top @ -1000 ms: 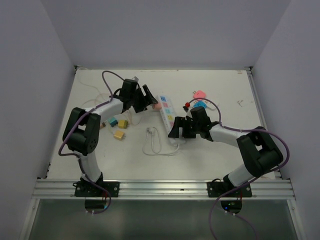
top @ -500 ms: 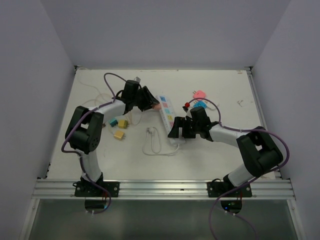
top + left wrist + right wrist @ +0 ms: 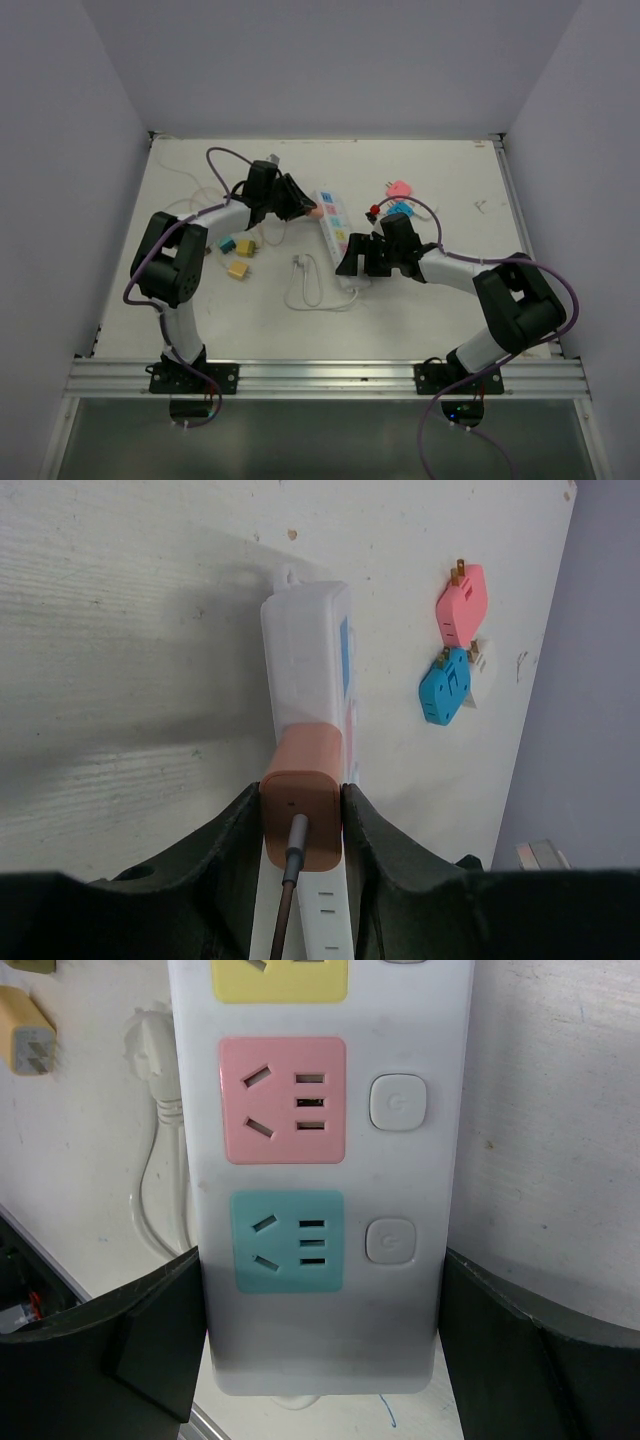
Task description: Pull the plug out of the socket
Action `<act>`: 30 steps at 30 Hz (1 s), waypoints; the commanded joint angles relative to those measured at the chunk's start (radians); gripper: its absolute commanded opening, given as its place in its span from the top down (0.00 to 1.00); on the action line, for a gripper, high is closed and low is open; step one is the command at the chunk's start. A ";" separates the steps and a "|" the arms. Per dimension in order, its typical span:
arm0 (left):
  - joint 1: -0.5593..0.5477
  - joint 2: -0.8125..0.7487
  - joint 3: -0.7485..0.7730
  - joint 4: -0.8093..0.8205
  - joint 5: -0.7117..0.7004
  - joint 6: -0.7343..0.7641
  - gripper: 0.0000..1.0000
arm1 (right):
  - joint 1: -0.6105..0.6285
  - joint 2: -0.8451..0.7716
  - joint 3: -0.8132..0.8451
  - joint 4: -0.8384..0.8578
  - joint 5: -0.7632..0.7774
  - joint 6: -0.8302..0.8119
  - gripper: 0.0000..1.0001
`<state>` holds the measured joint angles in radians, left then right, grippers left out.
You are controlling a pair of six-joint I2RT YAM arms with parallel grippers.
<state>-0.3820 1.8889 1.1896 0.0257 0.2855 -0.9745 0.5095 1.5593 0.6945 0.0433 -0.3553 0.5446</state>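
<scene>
The socket (image 3: pixel 336 228), a long white power strip with pastel faces, lies mid-table. A salmon-orange plug (image 3: pixel 303 810) with a dark cable sits in its far end (image 3: pixel 305 665). My left gripper (image 3: pixel 300 798) is shut on that plug, one black finger pressed on each side; from above it (image 3: pixel 303 209) reaches in from the left. My right gripper (image 3: pixel 322 1260) straddles the strip's near end (image 3: pixel 320 1340), below the pink and teal faces. Its fingers (image 3: pixel 160 1330) touch both long sides. From above, this gripper (image 3: pixel 352 262) is at the strip's cord end.
A loose pink adaptor (image 3: pixel 398 188) and a blue one (image 3: pixel 400 209) lie right of the strip. Small yellow (image 3: pixel 238 268) and teal (image 3: pixel 227 243) blocks lie left of it. The strip's white cord (image 3: pixel 305 290) loops towards the near edge.
My left gripper's jaws have closed from wide open onto the plug, and the left arm has shifted slightly towards the strip. The right arm and the strip have not moved.
</scene>
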 commanded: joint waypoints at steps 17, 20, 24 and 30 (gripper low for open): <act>0.098 -0.158 -0.107 0.026 0.001 0.008 1.00 | 0.000 0.061 -0.046 -0.212 0.142 0.043 1.00; 0.101 -0.198 -0.143 0.054 -0.005 -0.016 1.00 | -0.005 0.058 -0.053 -0.207 0.154 0.061 1.00; 0.100 -0.269 -0.192 0.083 -0.034 -0.056 1.00 | -0.008 0.056 -0.058 -0.204 0.171 0.087 1.00; 0.103 -0.317 -0.239 0.100 -0.069 -0.060 1.00 | -0.011 0.045 -0.066 -0.209 0.194 0.101 1.00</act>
<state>-0.2836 1.6047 0.9512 0.0811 0.2485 -1.0325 0.5182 1.5616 0.6960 0.0406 -0.3134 0.6315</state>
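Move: My left hand already pinches the orange plug in the left side of the socket strip; the plug's body lies about 1 cm ahead, right and below. The strip's middle is some 6 cm right and 6 back. On the table, roughly 6 cm lower, the nearer yellow plug lies 15 cm left and 9 back, the white plug 3 left and 12 back. From my right hand, which grips the strip's near end, the orange plug is about 14 cm ahead, 8 left and 4 higher. Keeping my pinch on the orange plug, I draw my left hand leftward and slightly back, slowly and level at first, then faster and rising, about 6 cm left and 4 cm up in all, turning some 10 degrees counter-clockwise. My right hand keeps its hold on the strip, shifts about half a centimetre left and returns, turning about 5 degrees clockwise. ##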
